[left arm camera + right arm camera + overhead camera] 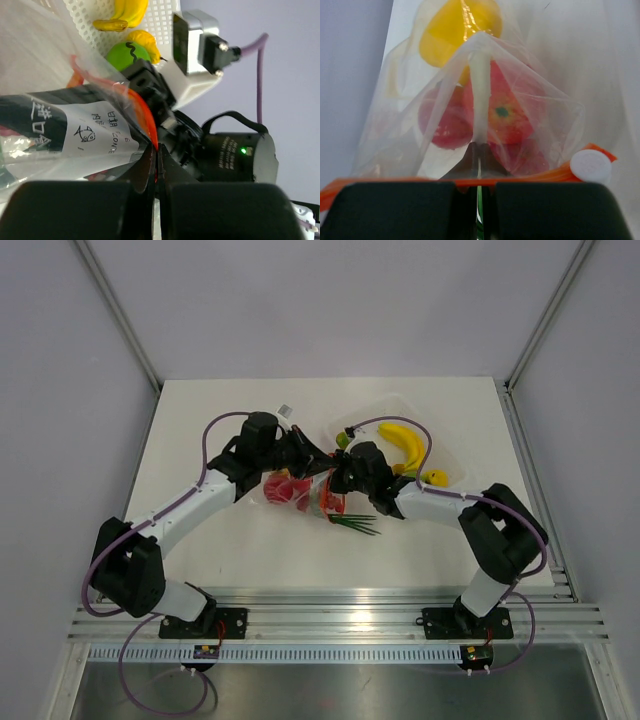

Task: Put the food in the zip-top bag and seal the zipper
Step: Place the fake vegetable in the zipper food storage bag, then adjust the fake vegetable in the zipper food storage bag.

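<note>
The zip-top bag (pixel 288 490) lies mid-table, holding red round fruits (pixel 445 120) and a yellow piece (pixel 452 32). My left gripper (pixel 157 150) is shut on the orange-red zipper (pixel 142 107) at one end of the bag's mouth. My right gripper (pixel 480 146) is shut on a fold of the clear film just past the zipper (pixel 390 182), beside a white round tab (pixel 590 165). In the top view the left gripper (pixel 312 462) and the right gripper (pixel 335 480) meet at the bag's right side. Green stalks (pixel 355 523) lie on the table just below them.
A translucent white tray (pixel 385 410) stands at the back right. A banana (pixel 402 438), a yellow fruit (pixel 435 478) and a green round fruit (pixel 343 440) are on or by it. Grey walls close in the table on three sides.
</note>
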### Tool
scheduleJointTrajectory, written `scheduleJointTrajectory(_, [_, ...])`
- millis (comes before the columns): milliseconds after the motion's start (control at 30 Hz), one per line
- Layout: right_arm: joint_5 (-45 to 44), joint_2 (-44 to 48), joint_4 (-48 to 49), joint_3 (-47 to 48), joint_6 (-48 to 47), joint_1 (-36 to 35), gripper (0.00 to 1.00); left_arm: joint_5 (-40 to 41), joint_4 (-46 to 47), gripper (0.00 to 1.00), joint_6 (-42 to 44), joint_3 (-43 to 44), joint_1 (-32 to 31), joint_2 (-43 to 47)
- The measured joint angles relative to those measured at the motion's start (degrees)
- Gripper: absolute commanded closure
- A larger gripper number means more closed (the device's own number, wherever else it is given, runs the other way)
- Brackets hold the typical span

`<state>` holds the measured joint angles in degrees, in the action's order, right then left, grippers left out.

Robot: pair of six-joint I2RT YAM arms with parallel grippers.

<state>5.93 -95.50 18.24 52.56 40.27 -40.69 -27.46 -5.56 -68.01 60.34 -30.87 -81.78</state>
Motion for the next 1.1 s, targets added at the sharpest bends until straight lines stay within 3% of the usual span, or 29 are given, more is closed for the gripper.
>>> scheduleJointTrajectory(167, [3.1, -2.0, 0.9, 0.7, 1.4, 0.1, 0.69, 0.1, -0.4, 1.0, 0.0, 0.0, 0.0, 0.0])
scheduleJointTrajectory(500, [-0.9, 11.4, -9.8, -1.8, -1.0, 0.3, 0.58, -0.9, -0.3, 1.0, 0.0, 0.0, 0.8, 0.4])
scheduleJointTrajectory(567, [-2.5, 15.1, -12.9, -1.8, -1.4, 0.5, 0.49, -0.9, -0.3, 1.0, 0.0, 0.0, 0.8, 0.4])
scheduleJointTrajectory(933, [-11.3, 27.7, -28.6, -3.1, 1.4, 0.5, 0.48, -0.9, -0.2, 1.0, 0.0, 0.0, 0.9, 0.4])
scheduleJointTrajectory(1100, [-13.3, 36.7, -33.8, -8.1, 7.5, 0.5, 0.27, -0.9, -0.3, 1.0, 0.3, 0.0, 1.2, 0.4])
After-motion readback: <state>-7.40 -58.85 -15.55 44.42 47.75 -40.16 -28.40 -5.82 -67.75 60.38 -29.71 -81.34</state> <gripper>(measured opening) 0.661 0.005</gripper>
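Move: My right hand is at the mouth of the bag with its fingers already shut on the green onion, whose leaf tips trail about 8 cm back and 5 cm to the right. The bag's middle lies some 4 cm ahead, 9 cm to the left and 7 cm below this hand; the white basket is roughly 17 cm ahead and 15 cm to the right. From my left hand, already pinching the zipper edge, the bag's middle is about 7 cm forward, 8 cm left and 19 cm down. I nudge my right hand barely a centimetre farther left, open its fingers to let go of the green onion, then pull out of the bag mouth, going about 12 cm right, 8 cm back and 6 cm up. The wrist swings some 15 degrees clockwise and the fingers end over half open. My left hand stays in place, still pinching the orange zipper edge. ##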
